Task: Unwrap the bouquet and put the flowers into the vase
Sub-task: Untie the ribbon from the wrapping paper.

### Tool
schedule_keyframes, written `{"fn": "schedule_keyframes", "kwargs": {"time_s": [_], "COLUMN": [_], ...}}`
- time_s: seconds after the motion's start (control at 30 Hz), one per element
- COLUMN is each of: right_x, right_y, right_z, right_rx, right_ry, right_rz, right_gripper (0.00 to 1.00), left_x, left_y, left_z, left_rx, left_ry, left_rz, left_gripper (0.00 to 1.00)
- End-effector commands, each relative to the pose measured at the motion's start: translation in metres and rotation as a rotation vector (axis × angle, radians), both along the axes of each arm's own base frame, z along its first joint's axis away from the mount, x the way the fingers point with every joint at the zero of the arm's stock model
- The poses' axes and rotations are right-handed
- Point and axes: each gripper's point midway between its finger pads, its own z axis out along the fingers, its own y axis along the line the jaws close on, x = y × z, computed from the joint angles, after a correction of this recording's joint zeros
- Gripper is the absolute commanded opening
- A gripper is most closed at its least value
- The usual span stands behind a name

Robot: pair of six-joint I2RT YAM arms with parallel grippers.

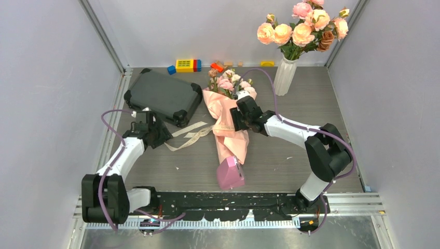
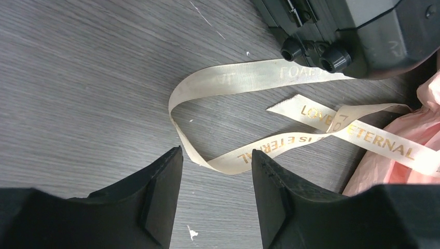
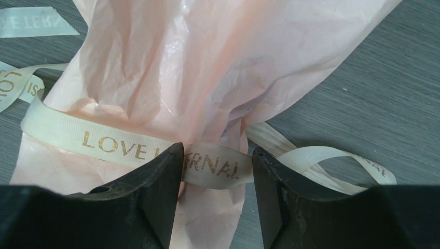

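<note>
The bouquet (image 1: pixel 229 127), wrapped in pale pink paper (image 3: pixel 171 67), lies mid-table with its small flowers (image 1: pixel 229 82) pointing toward the back. Its beige ribbon (image 2: pixel 244 78) is untied and trails left across the table, though one band (image 3: pixel 104 142) still crosses the paper. My right gripper (image 1: pixel 237 118) (image 3: pixel 218 155) is open, its jaws straddling that band over the wrapping. My left gripper (image 1: pixel 164 137) (image 2: pixel 217 155) is open and holds nothing, just short of a ribbon loop. The white ribbed vase (image 1: pixel 284 77) stands at the back right.
A cluster of peach roses (image 1: pixel 303 28) fills the vase. A black case (image 1: pixel 163 96) (image 2: pixel 353 26) lies at the back left, its corner beside the ribbon. A pink wedge (image 1: pixel 230 173) sits at the bouquet's near end. Toy blocks (image 1: pixel 184 65) line the back wall.
</note>
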Motion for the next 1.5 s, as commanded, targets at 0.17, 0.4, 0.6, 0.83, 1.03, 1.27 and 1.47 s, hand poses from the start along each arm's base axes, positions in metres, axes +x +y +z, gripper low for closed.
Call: {"fn": "schedule_keyframes", "kwargs": {"time_s": [0.17,0.4,0.6,0.83,1.03,1.27,1.47], "right_x": [0.008,0.014,0.013,0.008,0.001,-0.003,-0.014], "right_y": [-0.012,-0.017,-0.018,-0.038,-0.066,-0.132,-0.201], "right_z": [0.037,0.047,0.046,0.067,0.086,0.064,0.016], "right_rx": [0.044,0.065,0.073,0.062,0.059,0.013,0.121], "right_ry": [-0.104,-0.135,-0.127,-0.172,-0.235,-0.224,-0.106], "right_rz": [-0.122,-0.192,-0.208,-0.289,-0.383,-0.64,-0.913], "right_gripper": [0.54,0.53,0.36,0.28,0.27,0.15,0.14], "left_x": [0.021,0.021,0.022,0.019,0.018,0.016,0.014], "left_y": [-0.012,-0.014,-0.014,-0.013,-0.012,-0.009,-0.006], "left_z": [0.0,-0.005,-0.007,-0.014,-0.015,-0.01,-0.005], "left_rx": [-0.069,-0.074,-0.075,-0.066,-0.061,-0.043,-0.014], "left_ry": [-0.033,-0.02,-0.012,0.005,0.003,-0.005,-0.019], "left_rz": [-0.026,-0.032,-0.038,-0.035,-0.033,-0.041,-0.051], "left_gripper": [0.54,0.54,0.54,0.54,0.54,0.54,0.54]}}
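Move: The upper ribbon strip across the middle of the bouquet lies right at the right hand's open fingertips, about 1 cm ahead and 1 below. From that hand the flower heads are some 17 cm ahead and 2 to the left; the pink box is about 18 back, 2 left and 4 lower; loose ribbon loops lie about 9 to the right, level fore-and-aft, 5 lower. From the left hand the strip is about 24 cm right and 5 ahead, near its height. The ribbon strip is pinched by the right fingers after a rise of about 2 cm, then drawn up and off to the right, over and past the bouquet's right side, slowly at first and then fast, about 16 cm in all. The hand sinks again near the end, turning some 40 degrees clockwise. The left hand, still open, eases down about 2 cm near the loose ribbon. ##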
